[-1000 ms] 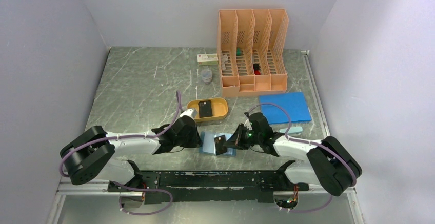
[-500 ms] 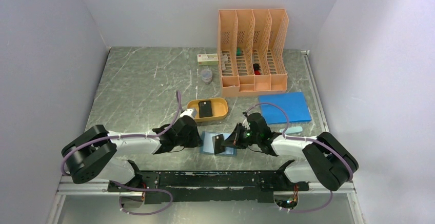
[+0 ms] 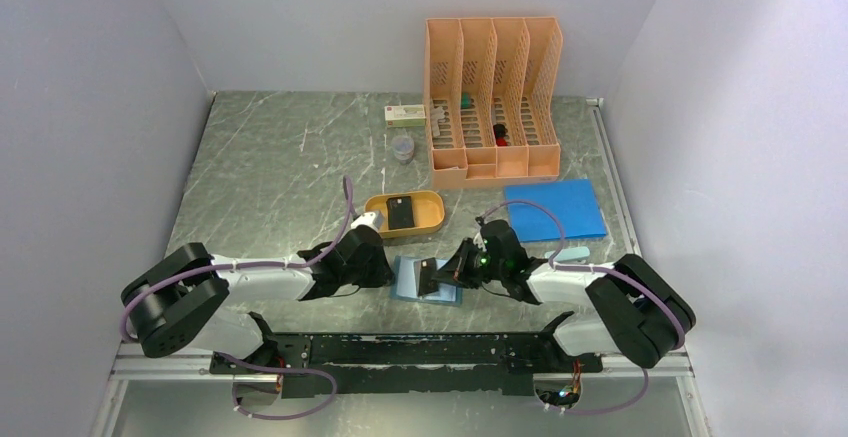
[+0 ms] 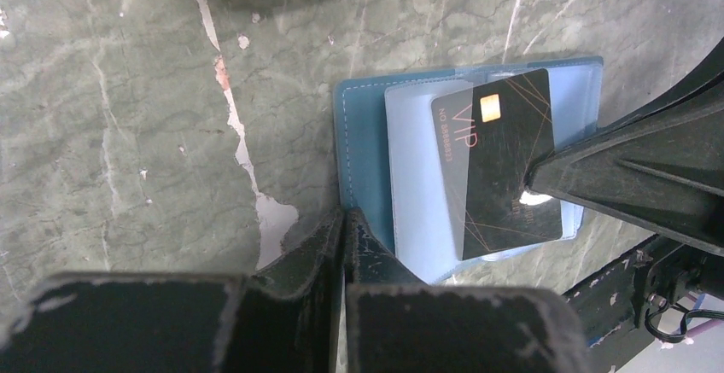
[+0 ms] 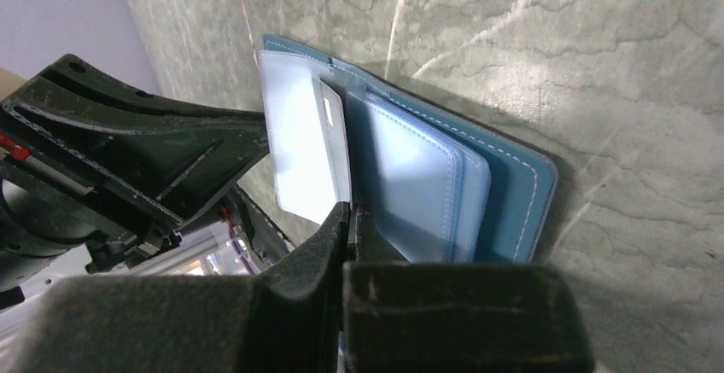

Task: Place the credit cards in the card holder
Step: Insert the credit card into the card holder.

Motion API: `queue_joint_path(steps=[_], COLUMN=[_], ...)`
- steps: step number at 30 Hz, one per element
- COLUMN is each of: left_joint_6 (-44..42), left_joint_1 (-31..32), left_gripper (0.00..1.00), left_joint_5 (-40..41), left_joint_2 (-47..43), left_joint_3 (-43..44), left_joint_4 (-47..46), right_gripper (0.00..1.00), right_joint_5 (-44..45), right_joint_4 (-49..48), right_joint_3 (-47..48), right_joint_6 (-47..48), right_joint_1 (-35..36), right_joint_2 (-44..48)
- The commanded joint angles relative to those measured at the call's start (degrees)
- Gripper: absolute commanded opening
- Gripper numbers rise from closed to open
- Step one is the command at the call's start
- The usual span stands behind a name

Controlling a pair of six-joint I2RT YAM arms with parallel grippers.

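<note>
The teal card holder (image 4: 363, 147) lies open on the table between my two arms, also seen as card holder (image 3: 405, 282) from above. A black credit card (image 4: 499, 168) marked VIP lies slanted over its clear pockets (image 4: 418, 185), its left edge under the clear plastic. My right gripper (image 5: 350, 212) is shut, its tips against that card, card (image 5: 299, 147) showing pale with glare. My left gripper (image 4: 345, 217) is shut, its tips resting at the holder's near left edge. Another black credit card (image 3: 401, 212) lies in the orange tray (image 3: 432, 219).
An orange desk organizer (image 3: 493, 102) stands at the back. A bright-blue sheet (image 3: 555, 209) lies at the right, with a small pale teal item (image 3: 572, 254) in front of it. A white box (image 3: 405, 114) and a small cup (image 3: 402, 147) sit left of the organizer.
My right gripper has moved only a little. My left gripper's jaws have closed at the holder's edge; that arm has hardly moved.
</note>
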State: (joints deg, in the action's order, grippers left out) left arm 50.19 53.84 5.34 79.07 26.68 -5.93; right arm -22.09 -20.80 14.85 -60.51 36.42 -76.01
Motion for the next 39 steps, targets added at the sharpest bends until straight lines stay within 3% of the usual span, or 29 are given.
queue_joint_path(steps=[1,28,29,34,39], left_joint_6=[0.1,8.3,8.4,8.5,8.6], left_joint_1=[0.5,0.6,0.6,0.6,0.7], left_gripper=[0.06,0.05,0.05,0.05,0.05], left_joint_5=[0.7,-0.3,-0.3,-0.6,-1.2], left_joint_2=[1.6,0.0,-0.1,-0.2,0.0], left_joint_3=[-2.5,-7.1,-7.1,-7.2,-7.4], left_joint_4=[5.1,0.2,0.1,-0.5,-1.2], right_gripper=[0.00,0.00,0.02,0.33,0.44], right_joint_5=[4.0,7.9,7.9,7.9,7.8], right_joint_4=[-0.5,-1.4,-0.5,2.6,3.6], right_joint_3=[-1.8,-0.2,0.1,1.8,2.8], right_joint_6=[-1.3,-4.6,-4.0,-2.1,-1.0], right_joint_1=[0.3,7.1,7.1,7.2,7.6], right_joint_2=[-0.8,-2.0,-1.8,-1.1,-1.4])
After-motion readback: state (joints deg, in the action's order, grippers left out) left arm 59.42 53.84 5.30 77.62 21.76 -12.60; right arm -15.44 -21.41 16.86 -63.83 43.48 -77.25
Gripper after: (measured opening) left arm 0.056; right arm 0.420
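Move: Just left of the right hand, about 4 cm off, level fore and aft and a centimetre lower, lies the middle of the clear pocket on the card holder's left page. The black credit card held in that hand has its middle about 2 cm left and 1 cm ahead. The yellow tray is some 14 cm ahead and 6 cm left. From the left hand, at the holder's left edge, the pocket is about 5 cm right and 1 cm ahead. Sliding the pinched card to the left, deeper into the clear pocket, the right hand first edges a trace forward, then pushes left about 2 cm while easing back nearly 1 cm. Its fingers then open nearly halfway, letting go of the card, and rise slightly. The left hand stays closed at the holder's left edge, its wrist turning roughly 10 degrees. ##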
